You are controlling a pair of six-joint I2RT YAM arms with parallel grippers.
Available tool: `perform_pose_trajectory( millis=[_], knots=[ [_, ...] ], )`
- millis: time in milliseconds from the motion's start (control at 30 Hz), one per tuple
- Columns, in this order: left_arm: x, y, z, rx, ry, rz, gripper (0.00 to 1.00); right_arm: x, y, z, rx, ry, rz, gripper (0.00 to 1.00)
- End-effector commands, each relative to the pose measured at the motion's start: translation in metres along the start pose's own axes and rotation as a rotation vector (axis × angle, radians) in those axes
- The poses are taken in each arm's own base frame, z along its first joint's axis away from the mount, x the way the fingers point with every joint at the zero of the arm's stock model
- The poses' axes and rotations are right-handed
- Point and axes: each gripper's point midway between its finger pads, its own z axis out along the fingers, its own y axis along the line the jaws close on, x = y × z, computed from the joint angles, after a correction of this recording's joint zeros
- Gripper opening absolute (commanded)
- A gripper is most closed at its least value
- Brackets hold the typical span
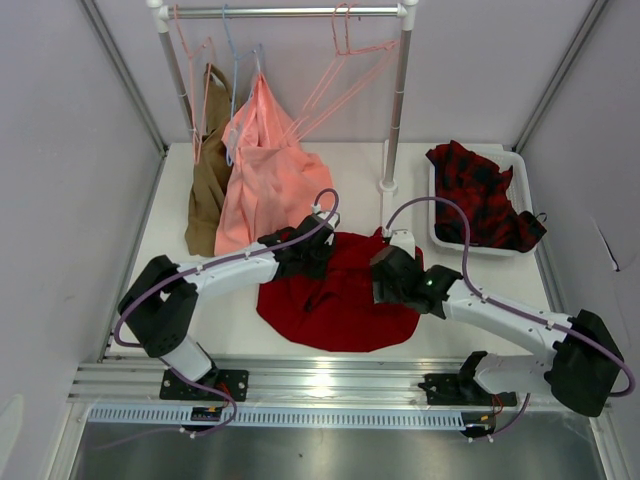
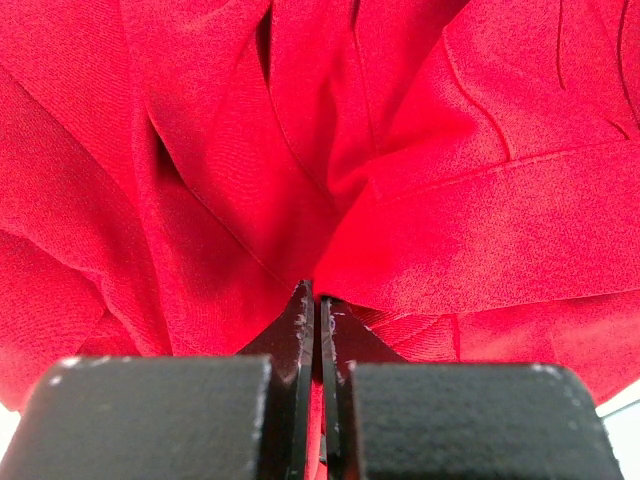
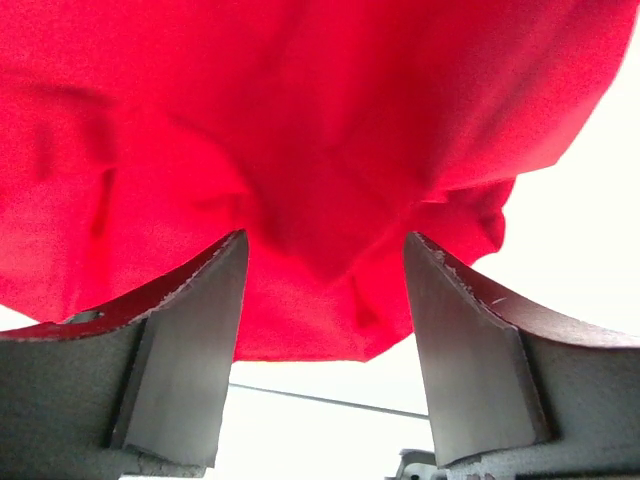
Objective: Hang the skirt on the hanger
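The deep-red skirt (image 1: 340,295) lies crumpled on the white table between my two arms. It fills the left wrist view (image 2: 300,150) and the top of the right wrist view (image 3: 300,120). My left gripper (image 1: 318,255) (image 2: 318,300) is shut on a fold of the skirt at its upper left edge. My right gripper (image 1: 385,268) (image 3: 325,250) is open at the skirt's upper right edge, with fabric hanging between its fingers but not pinched. An empty pale-pink wire hanger (image 1: 350,65) hangs tilted on the rail at the back right.
A clothes rack (image 1: 396,120) stands at the back. On it hang a salmon-pink garment (image 1: 262,175), a brown garment (image 1: 207,190) and more pink hangers (image 1: 190,70). A white bin (image 1: 520,165) at the right holds a red-and-black checked garment (image 1: 480,195).
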Motion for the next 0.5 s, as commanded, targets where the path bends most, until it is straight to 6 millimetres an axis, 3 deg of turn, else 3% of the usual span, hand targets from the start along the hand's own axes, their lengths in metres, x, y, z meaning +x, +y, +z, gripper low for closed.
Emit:
perform_pose_trajectory(
  millis=[0,167,300,467],
  knots=[
    [-0.021,-0.009,-0.006,0.038,-0.045,0.005,0.01,-0.007,-0.025,0.002,0.158,-0.057,0.049,0.67],
    [-0.021,-0.009,-0.007,0.039,-0.046,0.008,0.02,-0.006,-0.024,0.011,0.176,-0.054,0.041,0.60],
    [-0.020,-0.009,-0.008,0.040,-0.044,0.013,0.02,-0.007,-0.023,0.018,0.179,-0.054,0.029,0.45],
    [-0.022,-0.009,-0.010,0.042,-0.047,0.022,0.02,-0.017,-0.021,0.023,0.116,-0.068,0.053,0.32]
  ],
)
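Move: The skirt's loose fold under the waistband is roughly 3 cm ahead of the right hand, 2 cm to its right and 3 cm below. The left hand's pinched spot of skirt is about 19 cm to the left and 6 cm farther out from the right hand, the rack's foot some 23 cm straight ahead. The laundry tray is some 20 cm ahead and 21 cm to the right. From the left hand that loose fold lies about 20 cm right and 4 cm back. The skirt's loose fold comes between the right hand's fingertips: that hand slides right about 2 cm, sinks as much, and eases a little over 1 cm forward towards the fold, turning about 5 degrees clockwise. Its wide-open fingers close to about half their gap, one on each side of the fold. The left hand stays put, keeping its pinch on the skirt. ##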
